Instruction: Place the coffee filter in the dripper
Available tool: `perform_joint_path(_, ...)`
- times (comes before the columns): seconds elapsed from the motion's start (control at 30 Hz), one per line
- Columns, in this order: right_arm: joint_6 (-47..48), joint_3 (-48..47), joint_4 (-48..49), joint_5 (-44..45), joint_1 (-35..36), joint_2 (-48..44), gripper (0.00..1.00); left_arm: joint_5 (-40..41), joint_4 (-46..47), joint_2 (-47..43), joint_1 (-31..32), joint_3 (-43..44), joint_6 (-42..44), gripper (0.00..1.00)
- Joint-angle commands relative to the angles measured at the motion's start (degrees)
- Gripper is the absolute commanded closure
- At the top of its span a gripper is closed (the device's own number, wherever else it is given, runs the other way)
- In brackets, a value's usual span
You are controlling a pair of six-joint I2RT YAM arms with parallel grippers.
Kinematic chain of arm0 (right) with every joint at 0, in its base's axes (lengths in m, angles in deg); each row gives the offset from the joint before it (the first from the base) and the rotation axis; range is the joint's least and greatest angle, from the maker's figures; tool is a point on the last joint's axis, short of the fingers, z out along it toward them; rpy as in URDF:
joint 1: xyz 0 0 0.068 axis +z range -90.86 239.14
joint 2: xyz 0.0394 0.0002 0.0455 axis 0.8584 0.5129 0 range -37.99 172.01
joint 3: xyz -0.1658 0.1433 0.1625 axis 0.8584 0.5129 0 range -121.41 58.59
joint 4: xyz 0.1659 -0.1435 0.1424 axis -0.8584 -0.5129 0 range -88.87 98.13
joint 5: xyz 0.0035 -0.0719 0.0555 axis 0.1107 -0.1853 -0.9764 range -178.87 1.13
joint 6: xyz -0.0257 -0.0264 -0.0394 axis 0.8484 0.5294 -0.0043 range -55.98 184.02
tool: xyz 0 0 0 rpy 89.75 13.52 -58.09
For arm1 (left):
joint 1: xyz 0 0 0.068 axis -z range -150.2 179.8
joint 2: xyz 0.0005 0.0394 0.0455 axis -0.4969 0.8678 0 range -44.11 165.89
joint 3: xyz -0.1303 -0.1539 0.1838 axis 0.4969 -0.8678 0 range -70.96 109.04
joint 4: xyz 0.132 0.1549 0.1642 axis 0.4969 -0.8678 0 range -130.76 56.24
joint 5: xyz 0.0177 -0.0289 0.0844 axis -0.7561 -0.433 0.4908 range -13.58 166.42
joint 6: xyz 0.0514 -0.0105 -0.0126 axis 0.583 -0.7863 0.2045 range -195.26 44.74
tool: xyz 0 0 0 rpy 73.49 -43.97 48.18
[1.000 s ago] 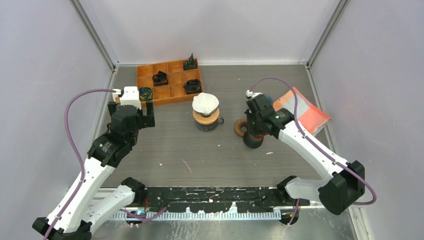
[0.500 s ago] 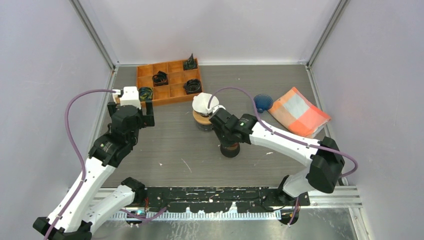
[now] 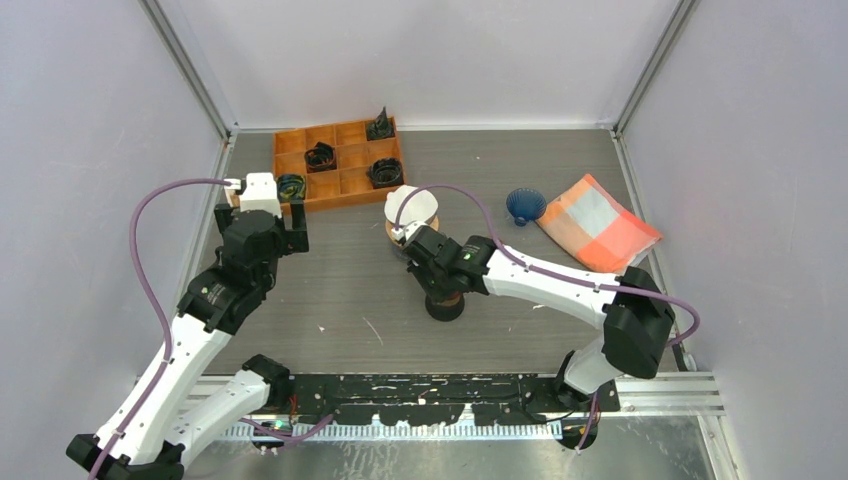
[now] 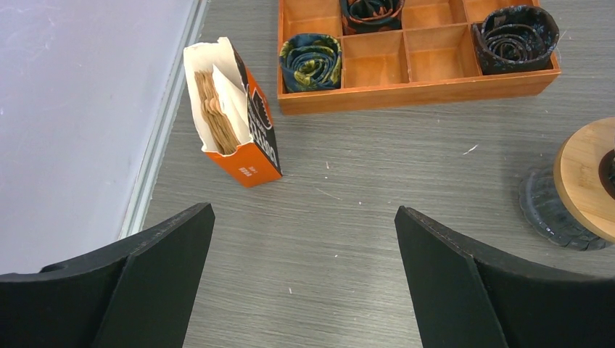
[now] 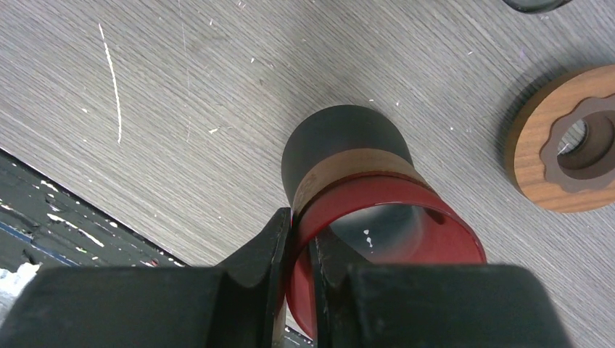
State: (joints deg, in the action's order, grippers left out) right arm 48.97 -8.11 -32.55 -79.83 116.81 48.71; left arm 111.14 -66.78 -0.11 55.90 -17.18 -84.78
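A white coffee filter (image 3: 411, 207) sits as a cone on top of the dripper (image 3: 394, 231), which has a wooden collar and a dark glass base. Right in front of it, my right gripper (image 3: 440, 287) (image 5: 301, 225) is shut on the rim of a black cup (image 3: 445, 306) (image 5: 341, 141) with a brown band and a red inside. One finger is inside the rim and one outside. My left gripper (image 3: 262, 222) (image 4: 304, 217) hangs open over bare table at the left, holding nothing. My right wrist hides part of the dripper.
An orange divided tray (image 3: 340, 160) (image 4: 413, 80) of dark rolled items stands at the back. An orange box of paper filters (image 4: 236, 119) stands beside it. A wooden ring (image 5: 573, 141) lies near the cup. A blue cup (image 3: 525, 204) and an orange-white cloth (image 3: 600, 225) are at the right.
My right arm has swung left with the cup, from the right of the dripper to just in front of it. The left arm has not moved.
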Motion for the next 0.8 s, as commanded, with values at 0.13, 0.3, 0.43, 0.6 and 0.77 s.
perform_joint_path(0.13,1.31,-1.42,2.33,0.67,0.71,0.05,0.79,1.06,3.48,0.07,-0.44,-0.07,0.64,0.01)
perform_joint_path(0.3,0.58,-2.20,1.89,1.33,1.26,-0.12,0.75,0.66,3.43,0.28,-0.42,-0.01,0.65,0.01)
perform_joint_path(0.43,0.05,-3.57,0.74,0.92,1.62,-0.49,0.69,0.57,3.47,0.26,-0.44,-0.12,0.57,0.01)
perform_joint_path(0.6,0.13,-6.43,-1.23,0.85,1.62,-2.61,0.62,0.63,3.46,0.16,-0.44,-0.11,0.42,0.01)
perform_joint_path(0.77,0.83,-12.62,-4.86,2.64,1.52,-5.00,0.57,1.29,4.18,-0.36,-0.42,-0.71,0.23,0.01)
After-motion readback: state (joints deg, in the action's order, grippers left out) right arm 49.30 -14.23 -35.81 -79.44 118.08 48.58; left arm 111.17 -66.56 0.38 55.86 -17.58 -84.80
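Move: The right hand's fingers straddle the near-left wall of the red-rimmed cup, whose middle lies about 3 cm to the right, 1 cm ahead and 5 cm below. The coffee filter in its dripper stands some 13 cm ahead, 4 cm left and 2 cm higher; the wooden ring lies roughly 11 cm ahead, 12 cm right and 9 cm below. From the left hand, the cup is about 36 cm right, 6 cm back and 21 cm below. Almost in place at first, the right hand spreads its fingers from a narrow pinch to a little under half open, letting go of the cup's wall. Then it rises straight off the rim, gathering speed, by about 3 cm with a drift of some 1.5 cm to the left; the wrist keeps its downward slant. ##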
